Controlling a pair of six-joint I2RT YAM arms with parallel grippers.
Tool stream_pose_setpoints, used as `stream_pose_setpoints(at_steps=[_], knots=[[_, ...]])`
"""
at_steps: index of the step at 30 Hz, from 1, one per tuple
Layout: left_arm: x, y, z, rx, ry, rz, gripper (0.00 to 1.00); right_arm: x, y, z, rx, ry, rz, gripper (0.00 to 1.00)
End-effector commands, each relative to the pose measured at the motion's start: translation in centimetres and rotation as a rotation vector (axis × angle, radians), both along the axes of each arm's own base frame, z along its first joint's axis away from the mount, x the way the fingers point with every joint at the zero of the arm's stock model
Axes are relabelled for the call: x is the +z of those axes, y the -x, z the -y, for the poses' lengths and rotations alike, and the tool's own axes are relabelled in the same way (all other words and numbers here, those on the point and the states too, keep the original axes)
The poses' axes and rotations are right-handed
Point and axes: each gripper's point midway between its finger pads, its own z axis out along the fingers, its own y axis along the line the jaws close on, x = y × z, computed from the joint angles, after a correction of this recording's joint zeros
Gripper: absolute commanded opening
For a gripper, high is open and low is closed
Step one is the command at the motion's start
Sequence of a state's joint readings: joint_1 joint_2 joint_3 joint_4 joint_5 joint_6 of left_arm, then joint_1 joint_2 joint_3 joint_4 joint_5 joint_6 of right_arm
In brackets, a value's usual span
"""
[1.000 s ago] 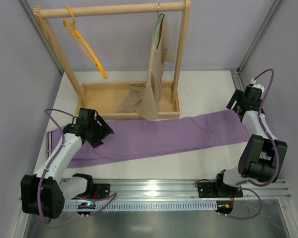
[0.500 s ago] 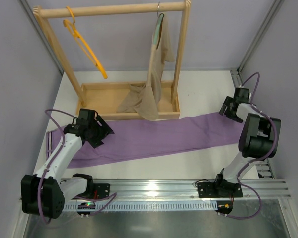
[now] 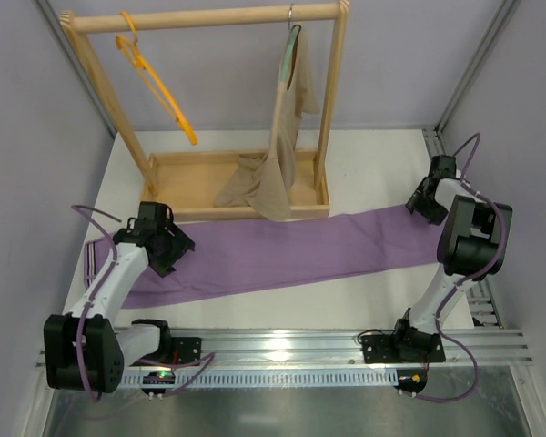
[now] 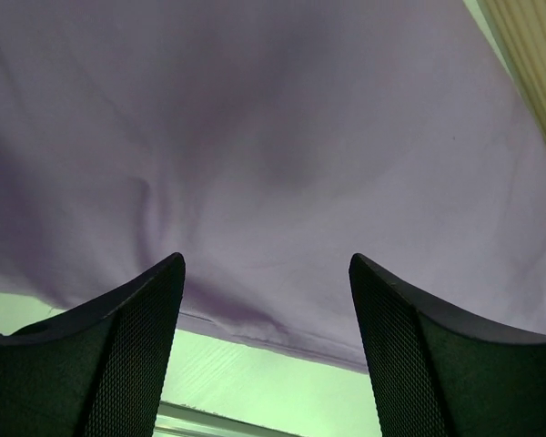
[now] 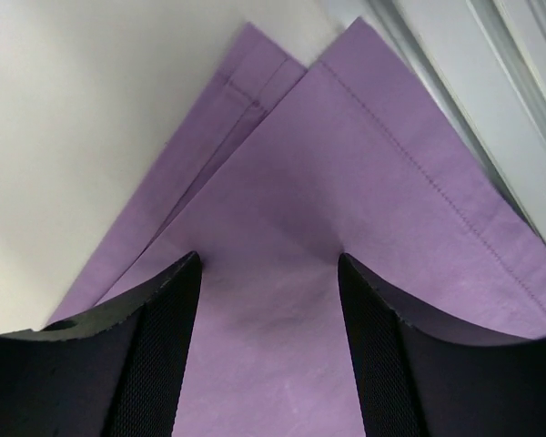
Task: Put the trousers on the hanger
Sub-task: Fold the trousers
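The lilac trousers (image 3: 291, 250) lie flat across the table, from the left arm to the right arm. The orange hanger (image 3: 155, 86) hangs empty on the left end of the wooden rack's top bar. My left gripper (image 3: 164, 244) stands over the trousers' left part, open; in the left wrist view (image 4: 266, 264) its fingers straddle the cloth's near edge (image 4: 255, 323) with bare table below. My right gripper (image 3: 425, 202) is down on the right end of the trousers. There (image 5: 269, 259) its fingertips (image 5: 187, 273) press into the purple cloth (image 5: 282, 346), jaws apart, close to the hem corners.
The wooden rack (image 3: 209, 18) stands at the back on a tray base (image 3: 241, 211). A beige garment (image 3: 282, 168) hangs from a grey-green hanger (image 3: 294, 41) on its right side. A metal rail (image 3: 328, 341) runs along the near edge; grey walls close both sides.
My right gripper has come down from behind the trousers' right end onto the cloth, its jaws narrowing. The left gripper has shifted a little to the left along the trousers.
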State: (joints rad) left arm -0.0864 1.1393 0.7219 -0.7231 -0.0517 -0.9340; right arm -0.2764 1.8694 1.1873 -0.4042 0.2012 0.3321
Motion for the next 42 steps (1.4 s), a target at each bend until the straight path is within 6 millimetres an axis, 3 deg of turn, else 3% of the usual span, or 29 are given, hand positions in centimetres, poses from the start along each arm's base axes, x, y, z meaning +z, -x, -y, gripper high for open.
stream_pose_setpoints(at_steps=[1, 3, 5, 9, 10, 11, 13, 14, 16, 18, 19, 21, 22, 24, 25, 27, 28, 29, 32, 33, 34, 36, 37, 38, 39, 40, 41, 42], knots=[[3.3, -0.8, -1.9, 0.052, -0.054, 0.091, 0.73, 0.0, 2.4, 2.7, -0.104, 0.035, -0.075, 0.64], [5.0, -1.2, -3.3, 0.096, -0.114, 0.147, 0.74, 0.7, 3.4, 3.5, -0.138, 0.062, -0.092, 0.64], [6.9, -1.2, -5.6, 0.184, -0.189, 0.207, 0.76, 2.7, 3.5, 3.5, -0.130, 0.074, -0.051, 0.65], [8.6, -1.1, -9.1, 0.339, -0.217, 0.260, 0.77, 6.8, 2.7, -0.8, -0.020, 0.003, 0.072, 0.65], [8.7, -1.2, -9.8, 0.362, -0.218, 0.264, 0.78, 8.8, 2.8, -1.9, 0.004, -0.005, 0.126, 0.65], [8.3, -1.2, -10.4, 0.377, -0.224, 0.245, 0.77, 9.4, 2.8, -3.2, 0.029, -0.027, 0.147, 0.65], [7.8, -1.1, -12.3, 0.452, -0.232, 0.212, 0.77, 10.3, 2.8, -7.9, 0.136, -0.102, 0.196, 0.62], [6.8, -0.9, -12.9, 0.490, -0.218, 0.169, 0.77, 12.1, 3.1, -9.8, 0.182, -0.105, 0.253, 0.61], [5.6, 0.0, -14.3, 0.572, -0.166, 0.112, 0.75, 12.5, 3.9, -16.8, 0.380, -0.139, 0.294, 0.61], [4.9, 0.3, -15.2, 0.616, -0.141, 0.096, 0.74, 14.7, 4.5, -21.5, 0.520, -0.164, 0.414, 0.61], [4.6, 0.7, -15.9, 0.650, -0.137, 0.094, 0.74, 14.2, 6.5, -26.2, 0.661, -0.200, 0.417, 0.61], [4.7, 1.0, -16.4, 0.680, -0.143, 0.099, 0.74, 15.6, 7.8, -30.8, 0.787, -0.247, 0.508, 0.61], [5.2, 0.9, -16.6, 0.683, -0.153, 0.126, 0.74, 15.4, 10.0, -34.5, 0.907, -0.285, 0.513, 0.61], [5.8, 1.3, -16.9, 0.695, -0.182, 0.151, 0.74, 15.5, 11.2, -37.8, 0.995, -0.274, 0.548, 0.60], [6.0, 1.5, -17.2, 0.700, -0.201, 0.155, 0.75, 15.8, 13.1, -40.8, 1.083, -0.289, 0.554, 0.59], [6.9, 2.2, -18.0, 0.716, -0.258, 0.162, 0.76, 14.2, 13.7, -43.1, 1.143, -0.228, 0.512, 0.56], [7.5, 2.4, -18.2, 0.720, -0.277, 0.175, 0.76, 15.1, 14.0, -44.9, 1.178, -0.215, 0.522, 0.56], [8.1, 2.7, -18.7, 0.733, -0.307, 0.186, 0.76, 14.8, 15.6, -46.8, 1.257, -0.196, 0.507, 0.54], [9.6, 3.1, -19.0, 0.741, -0.343, 0.237, 0.76, 14.0, 17.2, -51.9, 1.383, -0.153, 0.481, 0.51], [9.3, 3.1, -18.8, 0.733, -0.335, 0.246, 0.76, 13.1, 17.1, -52.8, 1.408, -0.125, 0.456, 0.49], [9.4, 3.2, -18.6, 0.734, -0.332, 0.272, 0.76, 12.7, 16.6, -54.9, 1.427, -0.114, 0.438, 0.47], [7.8, 3.1, -17.7, 0.719, -0.285, 0.269, 0.77, 11.2, 16.4, -56.5, 1.469, -0.079, 0.382, 0.46], [7.2, 3.1, -17.3, 0.711, -0.264, 0.269, 0.76, 12.4, 15.9, -58.1, 1.478, -0.091, 0.406, 0.46], [6.3, 2.6, -16.4, 0.687, -0.216, 0.281, 0.76, 10.9, 15.3, -59.3, 1.496, -0.069, 0.373, 0.46], [6.5, 2.4, -16.5, 0.686, -0.217, 0.295, 0.76, 9.1, 15.4, -59.2, 1.505, -0.054, 0.329, 0.46], [5.6, 2.0, -15.6, 0.654, -0.172, 0.291, 0.76, 9.3, 15.0, -60.3, 1.511, -0.050, 0.337, 0.46], [5.4, 1.3, -15.2, 0.606, -0.150, 0.309, 0.76, 7.0, 14.9, -60.3, 1.517, -0.027, 0.278, 0.46], [5.4, 0.7, -14.8, 0.586, -0.127, 0.327, 0.76, 6.3, 14.8, -60.4, 1.514, -0.021, 0.259, 0.45]])
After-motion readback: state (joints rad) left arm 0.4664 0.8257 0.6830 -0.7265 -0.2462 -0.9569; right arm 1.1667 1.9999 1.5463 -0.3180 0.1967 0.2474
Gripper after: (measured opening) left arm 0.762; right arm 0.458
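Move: The trousers' thigh part lies about 62 cm left of the right hand and 12 cm back, just below its height; the leg hems lie some 8 cm right and 4 cm back. From the left hand, the waistband is about 25 cm left and 2 cm ahead, 4 cm below; the wooden tray stands some 25 cm ahead and 17 cm right. The right hand arcs 60 cm left over the trousers, narrowing; left hand shifts 16 cm towards the waistband. ##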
